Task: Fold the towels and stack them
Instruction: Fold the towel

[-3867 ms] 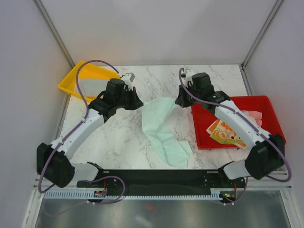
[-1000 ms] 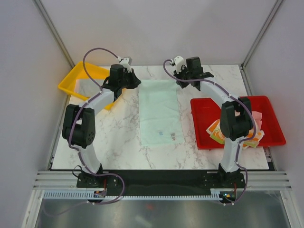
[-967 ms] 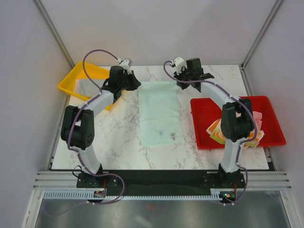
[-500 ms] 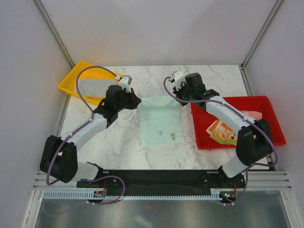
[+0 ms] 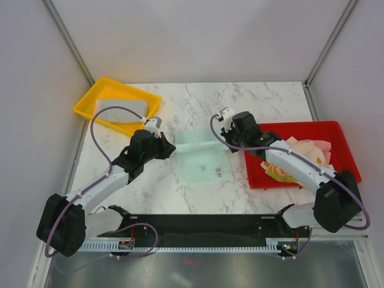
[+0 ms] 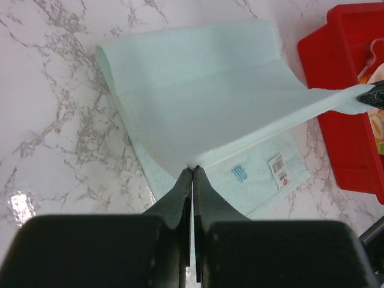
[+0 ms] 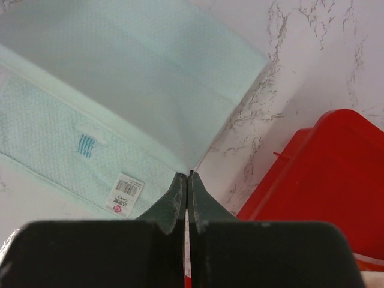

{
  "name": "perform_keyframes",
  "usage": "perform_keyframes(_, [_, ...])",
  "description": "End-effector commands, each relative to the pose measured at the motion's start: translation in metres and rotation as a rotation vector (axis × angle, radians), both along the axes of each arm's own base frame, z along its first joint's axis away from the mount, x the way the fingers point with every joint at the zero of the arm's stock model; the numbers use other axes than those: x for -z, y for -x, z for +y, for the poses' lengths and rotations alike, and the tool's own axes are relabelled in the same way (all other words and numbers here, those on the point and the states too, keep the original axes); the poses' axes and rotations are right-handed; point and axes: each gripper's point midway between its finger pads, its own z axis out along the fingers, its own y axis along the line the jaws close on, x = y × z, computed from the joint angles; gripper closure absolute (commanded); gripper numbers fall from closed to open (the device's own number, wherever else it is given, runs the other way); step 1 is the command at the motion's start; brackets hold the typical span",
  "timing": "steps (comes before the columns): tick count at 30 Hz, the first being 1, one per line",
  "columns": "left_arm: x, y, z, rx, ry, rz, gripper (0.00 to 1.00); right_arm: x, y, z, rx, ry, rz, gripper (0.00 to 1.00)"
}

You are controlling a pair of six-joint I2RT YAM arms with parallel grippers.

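Observation:
A mint green towel (image 5: 203, 161) lies on the marble table, its far edge lifted and drawn toward the near end, over the lower layer. My left gripper (image 6: 192, 169) is shut on the lifted left corner of the mint green towel (image 6: 198, 102). My right gripper (image 7: 190, 174) is shut on the lifted right corner of the mint green towel (image 7: 120, 78). The lower layer shows a white label (image 7: 124, 192) and a blue tag (image 6: 239, 173). A cream towel with orange shapes (image 5: 279, 169) and a pale pink towel (image 5: 315, 147) lie in the red tray (image 5: 282, 129). A grey towel (image 5: 123, 110) rests in the yellow tray (image 5: 96, 96).
The red tray stands right of the mint towel, close to my right arm. The yellow tray sits at the back left corner. Grey walls and metal posts close off the table's far side. A black rail (image 5: 204, 223) runs along the near edge.
Both grippers have pulled the towel's far edge from the back of the table toward the near side, so the mint towel now looks shorter.

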Motion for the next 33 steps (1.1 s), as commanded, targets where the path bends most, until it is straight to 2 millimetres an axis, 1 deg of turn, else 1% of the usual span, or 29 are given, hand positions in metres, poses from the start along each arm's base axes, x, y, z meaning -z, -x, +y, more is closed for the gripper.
perform_keyframes(1, [0.003,0.008,-0.002,-0.013,0.045,0.016,0.98,-0.008,-0.001,-0.012,0.097,0.002,-0.017,1.00])
perform_keyframes(2, [0.001,0.010,-0.003,-0.010,0.051,0.012,0.98,-0.006,0.001,-0.012,0.110,-0.006,-0.001,1.00])
perform_keyframes(3, [0.006,0.013,-0.002,-0.010,0.046,0.021,0.98,-0.004,0.003,-0.012,0.113,-0.007,0.005,1.00])
perform_keyframes(4, [0.006,0.015,-0.002,-0.009,0.047,0.020,0.98,0.002,0.007,-0.016,0.128,0.010,0.011,1.00])
perform_keyframes(6, [0.011,0.017,-0.001,-0.003,0.037,0.025,0.98,0.010,0.011,-0.018,0.158,0.001,0.035,1.00])
perform_keyframes(7, [0.013,0.018,-0.001,-0.003,0.031,0.028,0.98,0.018,0.013,-0.020,0.167,0.015,0.055,1.00])
perform_keyframes(10, [0.021,0.022,-0.003,0.004,0.035,0.058,0.98,0.028,0.019,-0.017,0.185,0.011,0.107,1.00])
perform_keyframes(15, [0.018,0.033,-0.019,0.060,0.086,0.079,0.98,0.038,0.027,-0.011,0.212,-0.030,0.164,1.00])
perform_keyframes(22, [0.035,0.039,-0.008,0.018,0.033,0.100,0.98,0.052,0.040,-0.010,0.239,-0.029,0.217,1.00])
perform_keyframes(24, [0.040,0.042,-0.005,0.007,0.028,0.108,0.98,0.054,0.043,-0.012,0.240,-0.023,0.217,1.00])
perform_keyframes(27, [0.039,0.041,0.000,-0.012,0.019,0.092,0.98,0.054,0.044,-0.013,0.237,-0.014,0.212,1.00])
perform_keyframes(31, [0.034,0.040,0.000,-0.014,0.014,0.086,0.98,0.045,0.042,-0.010,0.235,-0.025,0.197,1.00])
perform_keyframes(33, [0.027,0.039,0.001,-0.019,0.014,0.072,0.98,0.037,0.039,-0.009,0.235,-0.036,0.180,1.00])
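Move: The pale green towel's near edge is the goal for the far edge still held up between the hands: its near-left corner lies about 10 cm back and 1 cm right of the left hand, some 11 cm down. From the right hand, the near-right corner is about 9 cm back, 2 cm right and equally low; the label lies 5 cm back and 3 cm left, and the red bin's middle is level with it, some 26 cm right. The towel's raised edge, still pinched at its two corners and stretched between the hands, is drawn back and down together towards the near edge, about 5 cm back with both hands, the right sinking slightly more than the left. The right wrist tips down and turns clockwise, some 15 degrees in all; the left tips only slightly. Both grippers stay shut. ##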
